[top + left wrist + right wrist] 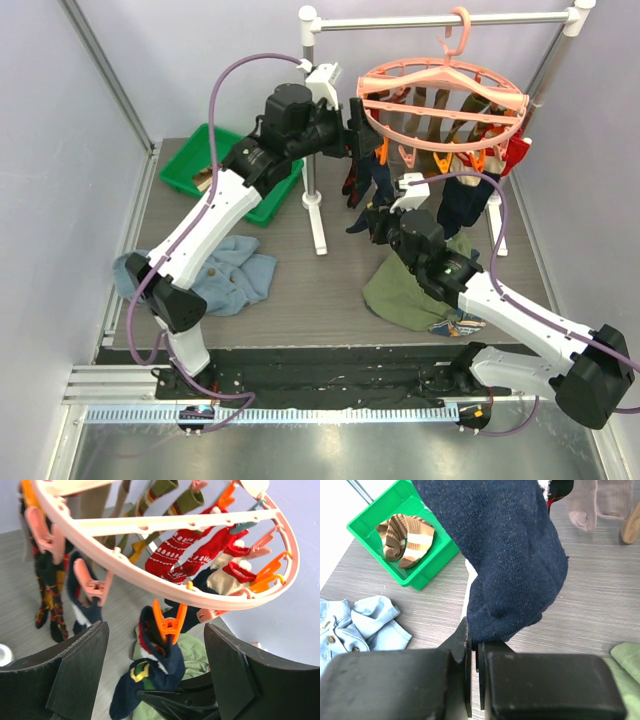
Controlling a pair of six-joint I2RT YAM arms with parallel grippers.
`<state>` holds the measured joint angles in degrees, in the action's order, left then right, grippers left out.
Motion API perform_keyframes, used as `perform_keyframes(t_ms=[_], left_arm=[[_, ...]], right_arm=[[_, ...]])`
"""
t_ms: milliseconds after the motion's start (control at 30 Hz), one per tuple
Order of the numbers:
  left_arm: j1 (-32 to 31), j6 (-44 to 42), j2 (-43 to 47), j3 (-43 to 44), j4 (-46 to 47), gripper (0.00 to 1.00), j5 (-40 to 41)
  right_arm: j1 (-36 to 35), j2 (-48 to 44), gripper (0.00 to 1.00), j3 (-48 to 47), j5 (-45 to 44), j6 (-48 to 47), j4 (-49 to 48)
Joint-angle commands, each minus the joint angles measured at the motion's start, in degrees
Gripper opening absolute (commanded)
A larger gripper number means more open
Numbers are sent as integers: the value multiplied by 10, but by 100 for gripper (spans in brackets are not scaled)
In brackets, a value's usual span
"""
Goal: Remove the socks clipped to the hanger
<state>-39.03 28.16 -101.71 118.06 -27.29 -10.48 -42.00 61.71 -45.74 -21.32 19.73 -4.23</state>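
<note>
The salmon-pink round hanger (pixel 440 100) hangs by its hook from the rail, with several socks clipped under its ring. My left gripper (pixel 358 140) is at the ring's left side. Its fingers (pixel 80 670) stand open on either side of an orange peg (pixel 169 622) without touching it. That peg clips a navy sock (pixel 160 665) with a red and white cuff. My right gripper (pixel 378 222) is below it, shut on the toe of this navy sock (pixel 515 570). Red patterned socks (pixel 190 555) and olive socks (pixel 187 500) hang further round the ring.
A green bin (pixel 405 530) at the back left holds a brown striped sock (pixel 405 537). A blue denim garment (pixel 235 275) lies at the left. An olive-green garment (pixel 410 295) lies under my right arm. The white post (pixel 312 130) of the rail stand rises just left of the hanger.
</note>
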Motion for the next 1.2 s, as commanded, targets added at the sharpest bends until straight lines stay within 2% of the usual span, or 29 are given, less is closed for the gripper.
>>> perform_keyframes(t_ms=[0, 400, 467, 533, 733, 900, 1033, 1133, 1167], left_arm=[[-13, -8, -10, 37, -2, 79, 5], [-32, -14, -51, 68, -3, 68, 35], [-32, -21, -54, 69, 1, 59, 35], [-35, -24, -56, 70, 7, 55, 38], [-40, -32, -65, 76, 15, 54, 36], [-47, -44, -72, 75, 25, 59, 34], [-49, -47, -81, 81, 27, 56, 39], [-50, -46, -84, 88, 27, 43, 39], [-50, -46, -85, 90, 28, 33, 39]], right_arm=[[-2, -13, 1, 1, 8, 9, -17], [-2, -12, 1, 0, 13, 10, -21], [-2, -12, 1, 1, 13, 10, -21], [-2, -14, 1, 4, 12, 10, -21], [-3, -17, 1, 8, 11, 11, -22], [-2, -17, 1, 8, 12, 11, -24], [-3, -19, 1, 8, 15, 12, -25], [-3, -21, 1, 10, 15, 12, -22], [-3, -22, 1, 11, 15, 13, -21]])
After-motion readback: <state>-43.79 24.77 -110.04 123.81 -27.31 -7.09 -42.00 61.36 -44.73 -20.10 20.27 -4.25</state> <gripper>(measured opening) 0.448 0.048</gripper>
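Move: The orange clip on the hanger ring's near rim, holding the navy sock, is about 6 cm to the left hand's right, some 2 cm ahead and 3 cm lower. From that same hand, a pink clip with another navy sock is roughly 5 cm ahead and 2 cm right, and the next pink clip about 11 cm right and 1 cm ahead. For the right hand, already pinching the sock, the orange clip is around 13 cm up, 5 cm ahead and 1 cm right. Rightwards about 5 cm, and down some 3 cm mostly in the second half, the left hand eases its fingers in under the ring's rim to straddle the orange clip, closing from wide open to a bit under half open as it goes. The right hand stays put below, shut on the navy sock. ##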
